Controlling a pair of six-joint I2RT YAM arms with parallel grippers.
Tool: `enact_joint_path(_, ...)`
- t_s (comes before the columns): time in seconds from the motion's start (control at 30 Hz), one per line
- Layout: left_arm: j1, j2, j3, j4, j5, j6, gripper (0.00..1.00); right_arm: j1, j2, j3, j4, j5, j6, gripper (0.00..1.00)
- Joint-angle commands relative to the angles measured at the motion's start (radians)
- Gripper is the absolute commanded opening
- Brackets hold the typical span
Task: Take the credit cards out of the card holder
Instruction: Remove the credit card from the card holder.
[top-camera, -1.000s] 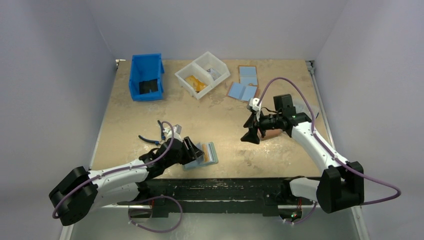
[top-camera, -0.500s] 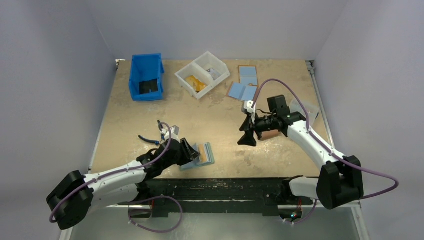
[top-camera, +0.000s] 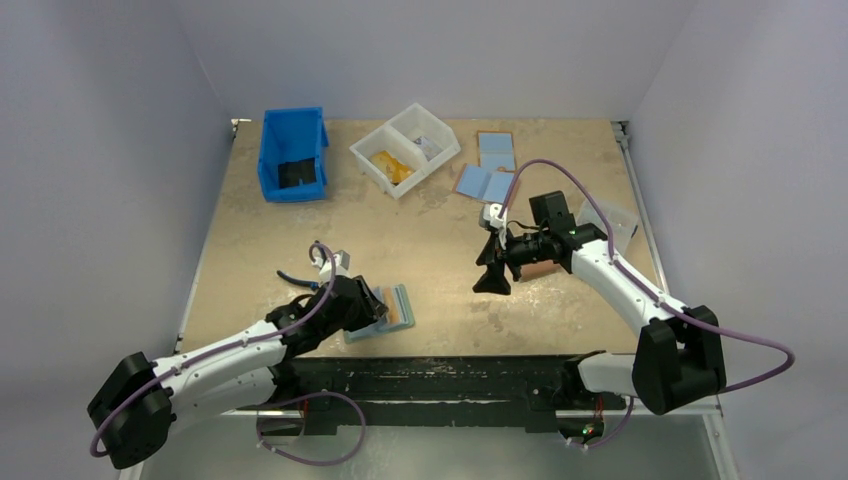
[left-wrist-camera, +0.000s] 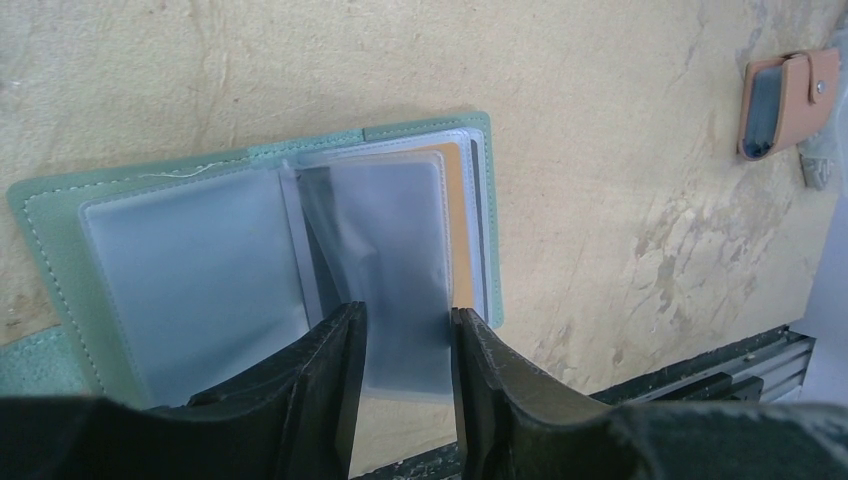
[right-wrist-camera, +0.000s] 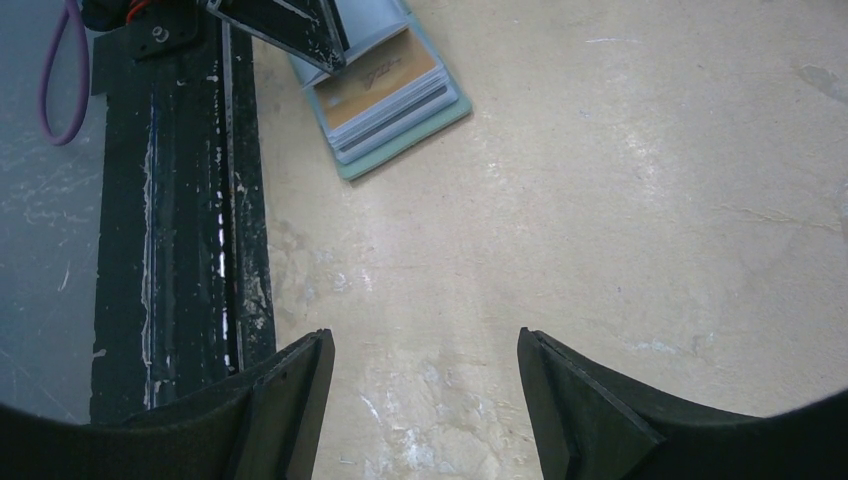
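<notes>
The teal card holder (top-camera: 392, 311) lies open near the table's front edge, clear sleeves up. In the left wrist view its teal rim (left-wrist-camera: 60, 215) frames the sleeves, and a tan-orange credit card (left-wrist-camera: 458, 220) shows at the right side. One grey frosted sleeve leaf (left-wrist-camera: 400, 260) is raised and reaches past the holder's near edge; whether it holds a card I cannot tell. My left gripper (left-wrist-camera: 405, 315) has a finger against each side edge of this leaf. My right gripper (right-wrist-camera: 423, 340) hangs open over bare table, right of the holder (right-wrist-camera: 400, 150). The tan-orange card (right-wrist-camera: 375, 85) shows there too.
A salmon-pink snap wallet (top-camera: 540, 268) lies beside the right gripper (top-camera: 492, 278). At the back stand a blue bin (top-camera: 293, 155), a white two-part tray (top-camera: 405, 148) and flat light-blue wallets (top-camera: 487, 180). A black rail (top-camera: 440, 375) runs along the front edge.
My left arm has drawn back to the left, its jaws have narrowed, and the card holder slid left with it. The right gripper has moved a little left, still open.
</notes>
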Motion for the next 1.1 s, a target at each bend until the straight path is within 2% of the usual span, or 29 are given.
enact_joint_path(0.0,0.005,-0.031,0.054,-0.094,-0.049,0.035,0.39,0.006,0.001,0.003,0.017,0.000,-0.001,0.75)
enact_joint_path(0.2,0.006,-0.056,0.074,-0.154,-0.066,0.043,0.42,0.009,0.002,0.003,0.015,0.002,-0.001,0.75)
enact_joint_path(0.8,0.005,-0.144,0.115,-0.349,-0.162,0.023,0.40,0.017,0.007,0.004,0.012,0.005,-0.004,0.75)
enact_joint_path(0.97,0.006,-0.157,0.116,-0.369,-0.187,0.023,0.38,0.019,0.007,0.006,0.012,0.005,-0.004,0.75)
enact_joint_path(1.07,0.006,-0.144,0.116,-0.367,-0.189,0.029,0.30,0.019,0.008,0.006,0.011,0.006,-0.003,0.75)
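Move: The raised clear leaf of the card holder already sits between the left fingers. The holder's left half, where it is being folded, lies about 5 cm to that hand's left, 1 cm ahead and 3 cm below. The gold card is some 3 cm ahead and 3 cm right; the pliers are roughly 9 cm ahead and 15 cm left. From the right hand, that left half is around 25 cm left, 9 cm back and 11 cm below. The clear leaf is swept over by the left hand, which travels about 5 cm left, away from the gold card towards the holder's left half, rising slightly and rolling some 10 degrees with its left side lifting. The fingers stay part-open around the leaf, the right-hand finger behind its free edge pushing it across. ##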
